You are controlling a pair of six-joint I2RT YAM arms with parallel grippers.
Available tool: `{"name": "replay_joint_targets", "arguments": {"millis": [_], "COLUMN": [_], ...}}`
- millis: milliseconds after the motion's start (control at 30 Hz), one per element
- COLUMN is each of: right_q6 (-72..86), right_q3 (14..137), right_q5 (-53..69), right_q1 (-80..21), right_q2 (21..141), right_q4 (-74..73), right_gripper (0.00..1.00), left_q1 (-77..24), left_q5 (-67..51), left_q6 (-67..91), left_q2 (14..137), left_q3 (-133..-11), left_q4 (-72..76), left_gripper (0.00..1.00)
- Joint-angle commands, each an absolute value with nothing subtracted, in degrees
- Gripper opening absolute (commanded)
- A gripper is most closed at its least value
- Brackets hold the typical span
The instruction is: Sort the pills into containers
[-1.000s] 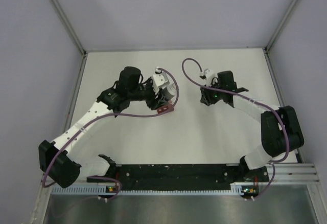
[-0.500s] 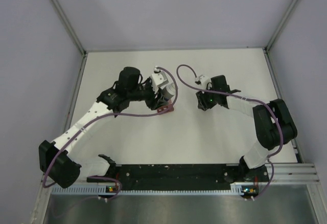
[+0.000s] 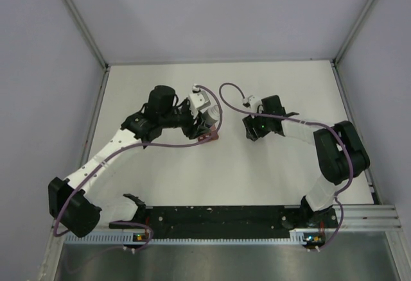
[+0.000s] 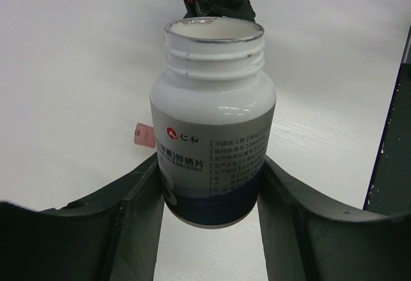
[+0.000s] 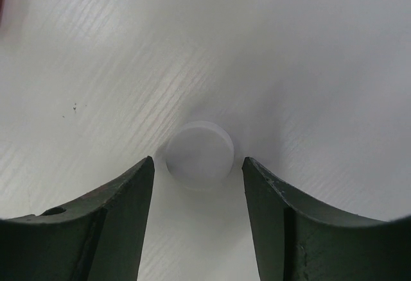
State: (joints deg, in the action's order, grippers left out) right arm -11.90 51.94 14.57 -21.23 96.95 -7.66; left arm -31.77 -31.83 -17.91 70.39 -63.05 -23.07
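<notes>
My left gripper [image 4: 210, 163] is shut on a white pill bottle [image 4: 213, 120] with a printed label; its mouth is uncapped and points away from the wrist. Behind the bottle, the pinkish end of the containers [image 4: 144, 135] lies on the table. From above, the red-brown containers [image 3: 208, 136] sit just under the left gripper [image 3: 200, 127]. My right gripper [image 5: 198, 165] stands open, its fingers on either side of a white round cap [image 5: 199, 154] that lies flat on the table, with small gaps on both sides. No pills show in any view.
The white table [image 3: 270, 178] is walled by grey panels, with metal rails along its left and right edges. A purple cable [image 3: 228, 92] loops above the right wrist. The black base bar [image 3: 218, 217] runs along the near edge.
The right arm has moved left toward the left gripper, and its jaws have widened. The left arm and the bottle have stayed put.
</notes>
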Motion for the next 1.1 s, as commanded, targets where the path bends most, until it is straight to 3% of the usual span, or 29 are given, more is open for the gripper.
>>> {"name": "replay_joint_targets", "arguments": {"millis": [0, 433, 833, 900, 1067], "right_q6": [-11.78, -11.87, -10.73, -9.85, -8.79], "right_q3": [53.61, 54.05, 55.19, 55.72, 58.35], "right_q5": [12.83, 12.39, 28.01, 33.29, 45.16], "right_q1": [-21.8, -20.13, -16.7, -16.7, -16.7], "right_q2": [98.35, 92.12, 80.08, 77.71, 75.24], "right_q4": [-8.96, -9.14, -8.71, -8.18, -8.61], "right_gripper": [0.58, 0.66, 0.74, 0.99, 0.99], "left_q1": [-31.38, -29.44, -27.25, -27.16, -26.98], "left_q5": [-31.73, -30.58, -31.46, -32.25, -34.54], "left_q6": [-17.49, -21.62, -20.48, -19.69, -17.06], "left_q2": [68.12, 65.31, 63.1, 64.07, 67.32], "left_q3": [-62.75, -60.39, -55.55, -56.16, -59.06], "left_q4": [-19.95, -24.52, -21.19, -19.78, -17.5], "left_gripper": [0.0, 0.0, 0.0, 0.0, 0.0]}}
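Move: The left hand, holding the open pill bottle well above the table, has the red pill box about 6 cm ahead and 21 cm below, neither left nor right. The right hand is low, fingers around the white cap, which sits about 1 cm ahead and 1 cm below. From the right hand, the held bottle is some 15 cm left, 6 cm back and 21 cm up; the pill box is level ahead, about 16 cm left. Raise the right gripper off the cap, slowly at first and then fast, about 15 cm up towards the bottle, spreading its fingers wide and swinging their tips some 25 degrees up towards the left. Keep the left gripper's hold on the bottle, shifting it about 4 cm left and then sinking it a little. ##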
